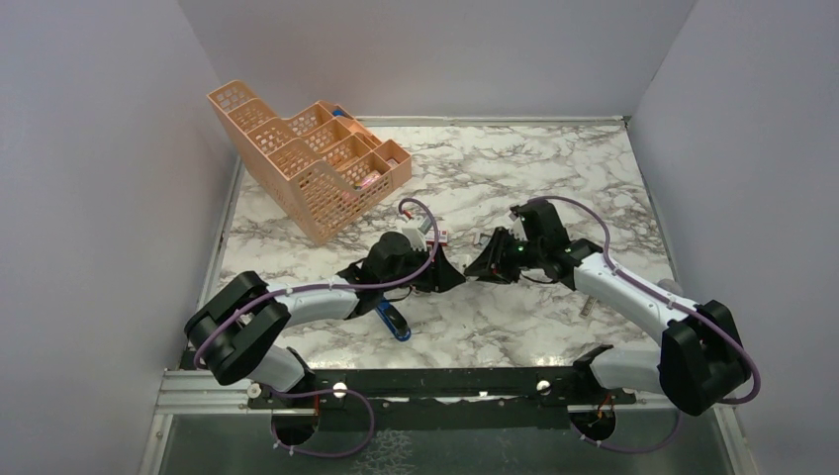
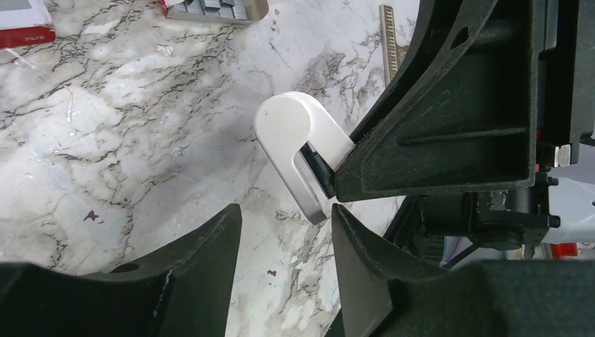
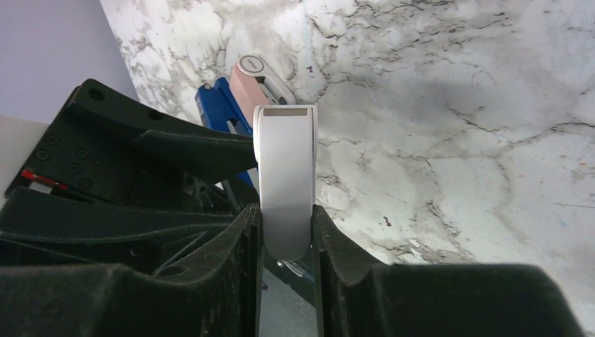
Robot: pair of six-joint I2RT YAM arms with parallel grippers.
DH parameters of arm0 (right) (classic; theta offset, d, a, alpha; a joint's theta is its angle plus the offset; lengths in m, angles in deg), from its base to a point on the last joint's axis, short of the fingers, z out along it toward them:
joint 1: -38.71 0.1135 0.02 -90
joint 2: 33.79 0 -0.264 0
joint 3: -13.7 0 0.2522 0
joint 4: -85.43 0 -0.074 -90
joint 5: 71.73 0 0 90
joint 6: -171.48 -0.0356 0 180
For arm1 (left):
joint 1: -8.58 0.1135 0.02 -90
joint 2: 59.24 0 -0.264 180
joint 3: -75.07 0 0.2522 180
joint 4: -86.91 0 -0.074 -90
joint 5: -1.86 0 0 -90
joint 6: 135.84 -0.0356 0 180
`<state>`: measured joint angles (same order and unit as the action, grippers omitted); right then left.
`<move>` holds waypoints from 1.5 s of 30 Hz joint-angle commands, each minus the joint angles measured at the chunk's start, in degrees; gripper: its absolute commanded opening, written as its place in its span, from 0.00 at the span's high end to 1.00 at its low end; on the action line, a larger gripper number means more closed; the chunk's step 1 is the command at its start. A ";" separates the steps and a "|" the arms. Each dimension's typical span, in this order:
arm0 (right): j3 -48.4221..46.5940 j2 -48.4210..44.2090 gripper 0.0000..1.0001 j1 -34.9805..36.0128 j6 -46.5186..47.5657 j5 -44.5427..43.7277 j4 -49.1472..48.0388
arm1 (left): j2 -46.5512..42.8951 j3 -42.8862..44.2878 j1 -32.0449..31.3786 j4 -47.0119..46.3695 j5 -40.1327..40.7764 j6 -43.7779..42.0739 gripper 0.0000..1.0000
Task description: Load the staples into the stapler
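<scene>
The blue stapler (image 1: pixel 393 320) lies on the marble under my left forearm; in the right wrist view the stapler (image 3: pixel 217 109) shows behind the left gripper's body. The silvery ribbed staples (image 2: pixel 214 8) sit in an open tray at the top edge of the left wrist view. My right gripper (image 3: pixel 286 217) is shut on a small white stapler (image 3: pixel 284 168) and holds it above the table. My left gripper (image 2: pixel 284 260) is open. The white stapler's (image 2: pixel 298 140) lower end hangs just above the gap, close to the right finger (image 2: pixel 358 260). Both grippers meet mid-table (image 1: pixel 465 269).
A peach mesh organiser (image 1: pixel 307 163) stands at the back left. A red-and-white box (image 2: pixel 24 21) lies near the staples. A small pink block (image 3: pixel 256 77) rests beside the stapler. Grey walls enclose the table on three sides.
</scene>
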<state>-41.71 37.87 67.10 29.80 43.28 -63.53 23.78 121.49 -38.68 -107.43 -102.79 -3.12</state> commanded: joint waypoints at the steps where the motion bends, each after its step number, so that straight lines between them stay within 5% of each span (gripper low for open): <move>1: -0.22 -1.01 0.78 -0.04 -1.68 3.56 -3.44 | 0.42 -1.30 -0.27 -5.28 -2.44 0.85 0.47; 6: 0.60 -0.99 0.78 -0.17 -2.85 4.34 -4.90 | -0.16 -2.43 -0.20 -6.16 -1.78 1.05 0.48; 12: 0.89 -1.13 0.78 -0.17 -3.11 6.16 -4.95 | 1.07 -2.34 -0.22 -6.18 0.04 1.79 0.70; 23: -1.28 -1.30 0.79 -2.16 2.55 7.05 2.43 | 2.16 -3.29 -0.13 -4.16 1.60 -0.90 0.94; 45: -3.96 0.08 0.71 -10.49 11.88 5.28 5.51 | 1.72 -0.90 -0.21 2.42 -0.77 -12.13 1.00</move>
<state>-43.13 37.76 58.48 37.12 50.98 -58.42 26.19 120.34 -39.16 -109.55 -102.25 -10.01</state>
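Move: My right hand already holds the white stapler by one arm. The stapler's middle lies about 2 cm left of that hand, 1 cm ahead and 1 cm lower, and about 2 cm right of my open left hand and 1 cm ahead, its free arm's tip near the left fingertips. From my left hand, some 8 cm lower, the staples box is 14 cm ahead and 4 cm left, the staple tray 13 cm ahead and 6 cm right, and the pink stapler 4 cm ahead and 10 cm left. I shut my left fingers on the tip of the white stapler's free arm, then take that hand down about 2.5 cm, keeping the pinch. My right hand keeps its grip on the other arm, rises and goes left about 1 cm, then draws back to the right nearly 4 cm, away from the left hand and edging forward at the end, to spread the two arms. ##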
